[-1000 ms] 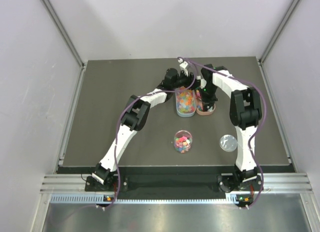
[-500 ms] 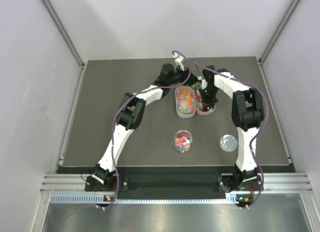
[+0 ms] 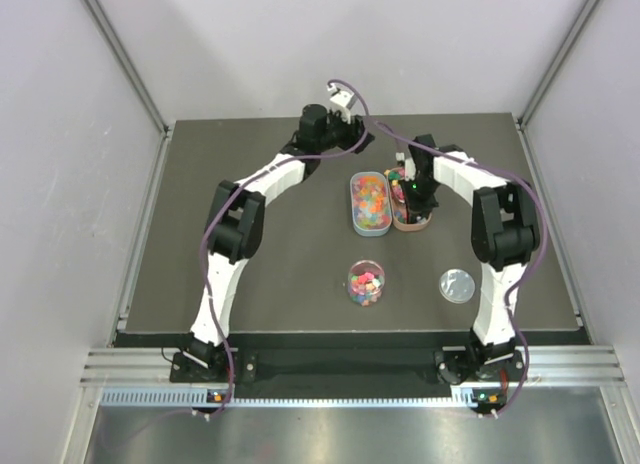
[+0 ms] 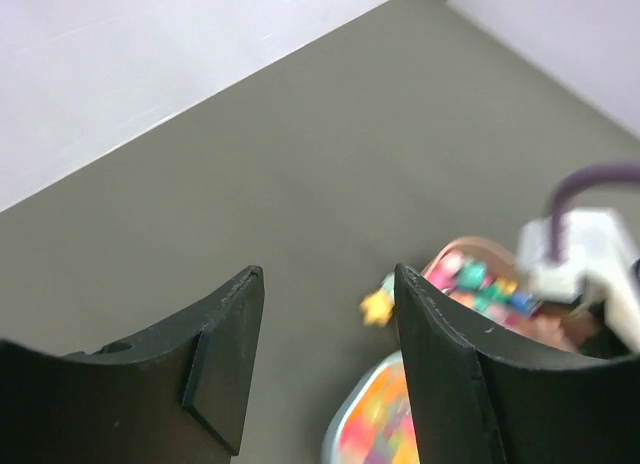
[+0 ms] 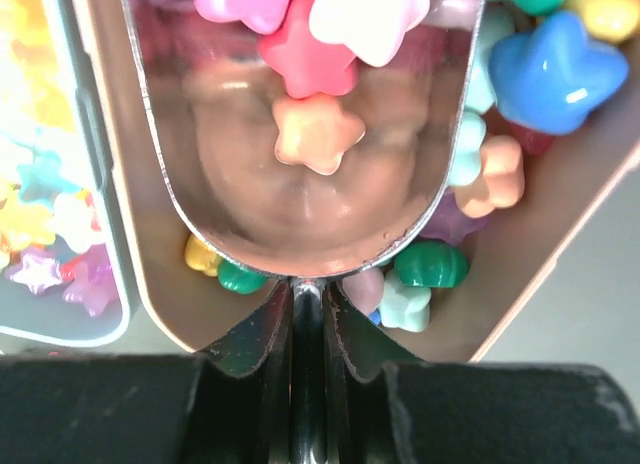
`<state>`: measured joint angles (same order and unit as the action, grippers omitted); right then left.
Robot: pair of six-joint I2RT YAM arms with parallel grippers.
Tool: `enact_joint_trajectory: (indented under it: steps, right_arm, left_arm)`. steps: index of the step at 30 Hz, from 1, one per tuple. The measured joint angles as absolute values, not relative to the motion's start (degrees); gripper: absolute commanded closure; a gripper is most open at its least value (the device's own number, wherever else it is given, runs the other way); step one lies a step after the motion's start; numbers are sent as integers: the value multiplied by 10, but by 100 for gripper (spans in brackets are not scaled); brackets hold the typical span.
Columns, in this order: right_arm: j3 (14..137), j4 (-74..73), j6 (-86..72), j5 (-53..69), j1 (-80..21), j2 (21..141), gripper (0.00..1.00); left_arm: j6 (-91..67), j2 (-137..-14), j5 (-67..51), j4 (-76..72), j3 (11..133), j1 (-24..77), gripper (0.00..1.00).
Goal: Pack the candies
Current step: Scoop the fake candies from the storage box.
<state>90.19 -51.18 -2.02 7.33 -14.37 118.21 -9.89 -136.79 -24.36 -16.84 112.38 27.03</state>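
The candies (image 5: 318, 132) are small bright stars and flowers. A few lie in the bowl of the metal scoop (image 5: 230, 154), whose handle my right gripper (image 5: 308, 306) is shut on. The scoop sits low in the tan tray (image 5: 560, 214), among more candies. In the top view my right gripper (image 3: 407, 191) hangs over that tan tray (image 3: 411, 224). Beside it lies the blue-rimmed tray (image 3: 354, 206) full of candies. The clear round cup (image 3: 366, 283) holds several candies too. My left gripper (image 4: 328, 284) is open and empty, behind the trays (image 3: 358, 138).
The clear round lid (image 3: 457, 284) lies flat to the right of the cup. One loose yellow candy (image 4: 376, 306) sits on the dark table just behind the tan tray (image 4: 452, 254). Grey walls (image 3: 90, 184) enclose the table on three sides.
My left gripper has drawn away from the blue-rimmed tray toward the back left and its fingers have spread wider. The right gripper has stayed over the tan tray.
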Motion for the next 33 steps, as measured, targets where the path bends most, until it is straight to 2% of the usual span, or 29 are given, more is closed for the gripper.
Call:
enact_joint_trajectory:
  steps: [9, 16, 26, 33]
  right_arm:
    - [780, -411, -21, 76, -144, 1089, 100]
    - [688, -306, -24, 65, -145, 1035, 100]
    - [583, -172, -27, 35, -145, 967, 100]
    - [566, -163, -13, 19, -153, 894, 100]
  left_arm:
    - [-11, -1208, -225, -50, 1014, 195, 40]
    - [36, -1115, -199, 30, 989, 192, 40]
    - [77, -1062, -167, 85, 971, 192, 40]
    - [90, -1052, -153, 109, 969, 191, 40]
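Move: The loose candies being scooped fill the pink box, whose middle is about 5 cm ahead of the right hand, 3 cm to its left and 4 cm below; the held scoop's bowl is already among them. The clear-candy box stands level with it, some 10 cm farther left. The round jar is about 16 cm back and 15 cm left of the right hand. From the left hand, the pink box lies roughly 13 cm back, 14 cm right and 18 cm below. Candies in the pink box are gathered by the scoop as the right hand, its grip on the handle kept, swings its fingertips forward some 30 degrees almost on the spot, tipping the bowl's front up, then lifts about 5 cm. The left hand, empty and still open, draws away from the boxes to the left, also up and a little back, rolling slightly. ##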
